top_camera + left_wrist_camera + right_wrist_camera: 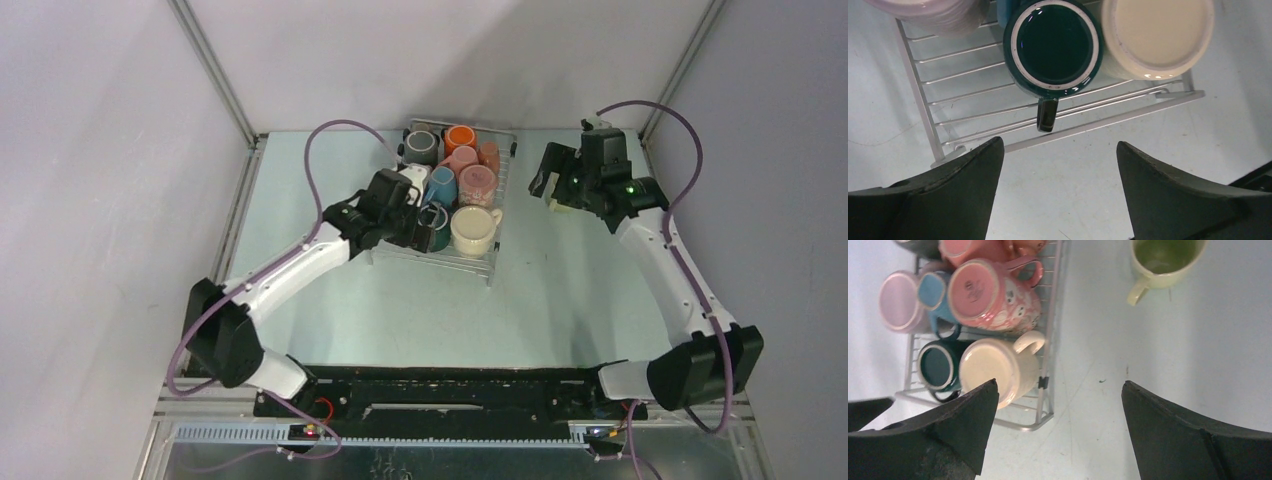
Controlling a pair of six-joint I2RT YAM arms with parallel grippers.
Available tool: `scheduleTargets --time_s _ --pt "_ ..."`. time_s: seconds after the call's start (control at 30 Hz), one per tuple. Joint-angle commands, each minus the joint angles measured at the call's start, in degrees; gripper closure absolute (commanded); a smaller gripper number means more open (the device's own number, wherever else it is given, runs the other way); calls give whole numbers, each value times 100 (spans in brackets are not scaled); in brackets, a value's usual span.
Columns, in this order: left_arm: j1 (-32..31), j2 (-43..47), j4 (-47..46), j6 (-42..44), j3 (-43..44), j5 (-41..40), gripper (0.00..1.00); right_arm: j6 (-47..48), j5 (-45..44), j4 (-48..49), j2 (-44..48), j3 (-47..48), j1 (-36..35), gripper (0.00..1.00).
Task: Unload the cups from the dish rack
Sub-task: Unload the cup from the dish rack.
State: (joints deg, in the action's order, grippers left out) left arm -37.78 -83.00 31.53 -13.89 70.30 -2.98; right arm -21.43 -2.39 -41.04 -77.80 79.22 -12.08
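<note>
The dish rack (490,262) stands at the table's middle back with several mugs in it: grey (420,147), orange (460,137), speckled pink (477,184), blue (441,186), cream (474,229). My left gripper (418,228) is open and empty above the rack's near left corner. In the left wrist view (1059,150) it hangs just in front of the teal mug (1057,45), whose handle (1047,114) points at it. My right gripper (548,186) is open and empty right of the rack. A pale green mug (1163,260) stands upright on the table beyond it.
In the right wrist view the rack's right rim (1048,405) shows between the open right gripper's fingers, with the cream mug (998,370), teal mug (938,365) and lilac mug (898,302) inside. Grey walls close in the table on three sides.
</note>
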Motion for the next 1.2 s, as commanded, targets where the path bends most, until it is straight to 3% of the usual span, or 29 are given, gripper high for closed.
scheduleTargets --time_s 0.0,0.4,0.97,1.17 --pt "-28 -346 -344 320 425 -279 12 -96 117 325 480 -124 -266 0" --pt "138 -1199 -443 455 566 -254 38 -81 36 272 967 -448 -528 0" --pt "225 -1737 -879 582 286 -161 58 -113 90 281 900 -526 -675 1" --pt "220 -1661 -894 613 249 -290 78 -120 67 291 874 -526 -721 1"
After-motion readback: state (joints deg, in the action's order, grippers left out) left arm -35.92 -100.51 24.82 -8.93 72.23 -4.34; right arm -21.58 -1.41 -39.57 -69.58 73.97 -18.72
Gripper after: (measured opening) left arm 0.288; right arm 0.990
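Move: The dark green cup lies about 9 cm ahead of the left gripper, 4 cm to its right and 10 cm below, its handle sticking back towards the hand. From that gripper, the cream cup is also 9 cm ahead but 13 cm right; the blue cup is some 18 cm ahead, 6 cm right, at similar height. From the right hand, the dark green cup is roughly 4 cm ahead, 26 cm left and 17 cm lower. Bring the left gripper down about 9 cm and forward some 4 cm onto the dark green cup's handle, rolling its left side up about 10 degrees. Close the fingers steadily from nearly wide open until the tips straddle and just pinch the handle. Ease the empty right hand back and left, about 4 cm each way, and slightly up, fingers wide open. ##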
